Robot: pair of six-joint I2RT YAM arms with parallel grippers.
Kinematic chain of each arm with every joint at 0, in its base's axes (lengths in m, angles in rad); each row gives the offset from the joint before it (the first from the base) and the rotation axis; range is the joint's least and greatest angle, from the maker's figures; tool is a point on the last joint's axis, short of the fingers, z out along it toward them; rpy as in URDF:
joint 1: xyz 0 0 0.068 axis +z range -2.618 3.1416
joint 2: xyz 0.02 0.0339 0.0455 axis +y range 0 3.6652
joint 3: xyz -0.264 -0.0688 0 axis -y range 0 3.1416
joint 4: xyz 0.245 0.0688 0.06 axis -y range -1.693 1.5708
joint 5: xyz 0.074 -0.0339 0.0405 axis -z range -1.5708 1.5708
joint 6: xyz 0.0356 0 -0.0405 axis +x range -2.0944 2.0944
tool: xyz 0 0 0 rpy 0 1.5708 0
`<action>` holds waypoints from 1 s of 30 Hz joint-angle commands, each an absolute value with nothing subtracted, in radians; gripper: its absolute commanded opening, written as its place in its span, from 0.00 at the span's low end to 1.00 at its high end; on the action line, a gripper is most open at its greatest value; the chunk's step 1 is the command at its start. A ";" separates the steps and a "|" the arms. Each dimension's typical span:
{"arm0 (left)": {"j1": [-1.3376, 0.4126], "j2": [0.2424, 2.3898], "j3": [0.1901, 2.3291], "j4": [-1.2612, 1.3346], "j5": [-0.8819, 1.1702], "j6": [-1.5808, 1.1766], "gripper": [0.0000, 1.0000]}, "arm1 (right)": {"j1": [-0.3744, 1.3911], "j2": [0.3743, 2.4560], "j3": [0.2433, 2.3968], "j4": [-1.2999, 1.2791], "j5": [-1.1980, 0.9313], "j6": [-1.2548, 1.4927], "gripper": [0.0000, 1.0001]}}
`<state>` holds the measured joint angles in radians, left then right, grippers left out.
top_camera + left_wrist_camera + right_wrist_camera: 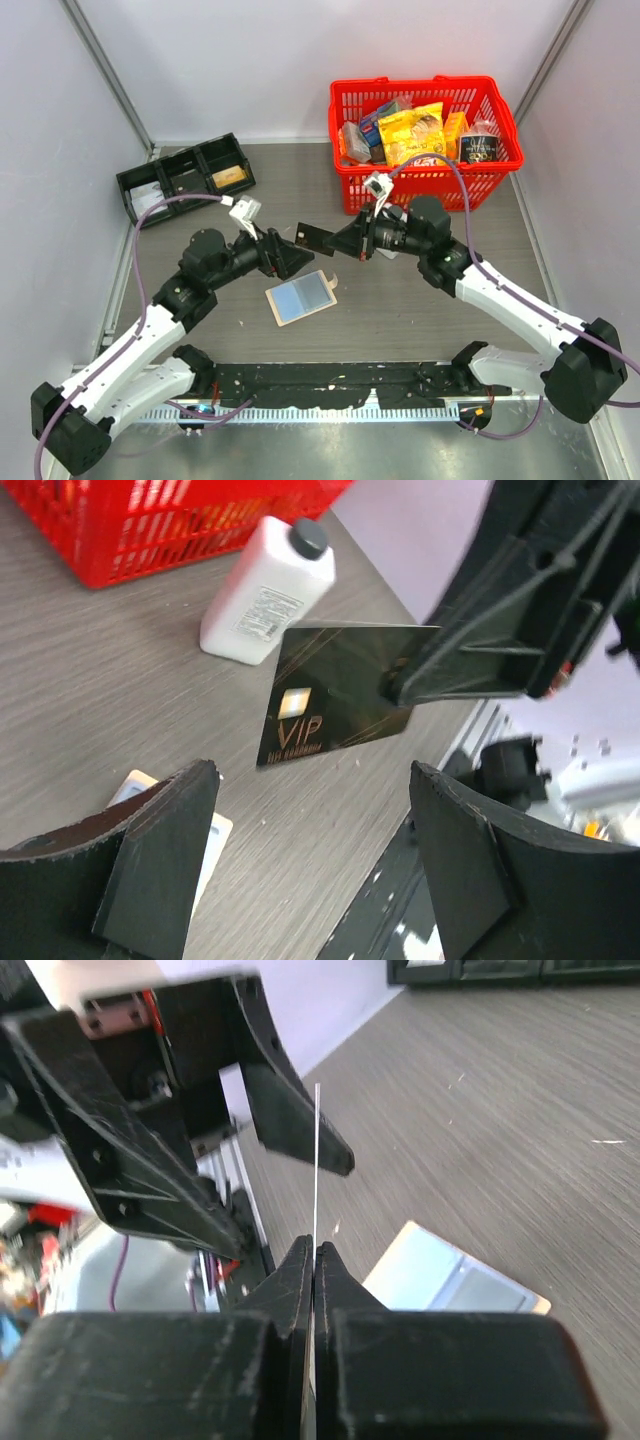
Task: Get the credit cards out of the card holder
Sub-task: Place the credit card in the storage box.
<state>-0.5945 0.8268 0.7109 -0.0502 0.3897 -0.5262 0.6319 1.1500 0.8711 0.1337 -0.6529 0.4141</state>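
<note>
The card holder (300, 297) lies flat on the table between the arms, its blue and grey panels up; it also shows as the card holder (450, 1275) in the right wrist view. Above it, my right gripper (336, 241) is shut on one edge of a black credit card (335, 695) printed "VIP". In the right wrist view that card (316, 1160) is edge-on in the shut right gripper (314, 1250). My left gripper (312, 772) stands open just short of the card's free end, touching nothing. Only a corner of the holder (215, 840) shows past its left finger.
A red basket (425, 140) full of packets stands at the back right. A black three-compartment tray (185, 175) sits at the back left. A white bottle (265, 595) lies on the table in front of the basket, near the right arm.
</note>
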 commanded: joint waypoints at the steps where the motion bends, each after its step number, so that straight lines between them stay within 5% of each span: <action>1: -0.594 0.799 0.589 0.371 0.181 -0.856 0.81 | 0.634 1.086 0.792 0.492 -0.410 0.730 0.01; 11: -0.595 0.908 0.474 0.776 0.175 -1.069 0.73 | 0.635 1.114 0.650 0.702 -0.282 0.966 0.01; 25: -0.607 1.092 0.515 0.911 0.198 -1.184 0.61 | 0.646 1.160 0.609 0.808 -0.276 1.063 0.01; 30: -0.615 1.112 0.514 0.953 0.198 -1.198 0.45 | 0.646 1.169 0.603 0.813 -0.278 1.071 0.01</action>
<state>-0.6071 1.1065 0.4805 0.8402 0.1944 -1.1816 0.6403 1.1633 0.6048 0.7380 -0.2966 1.0512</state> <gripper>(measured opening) 0.507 0.032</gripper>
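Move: The black card is held in the right gripper, its middle about 3 cm ahead and 3 cm right of the open left fingers, about level with them. From the right hand, those left fingers are some 6 cm left and 2 cm back, barely lower. From the left hand, the card holder lies 3 cm back and 1 cm left, 25 cm below; the storage box 23 cm ahead, 26 cm left, 23 cm below; the white bottle 11 cm ahead, 17 cm right, 21 cm below. Bring the left gripper forward about 5 cm, also up and right towards the card, tipping its fingers up some 35 degrees and part-closing the jaws around the card's plane without gripping yet. Meanwhile keep the card pinched in the right fingers, carry it about 4 cm forward and a little up, and tip those fingers up while swinging them clockwise. ##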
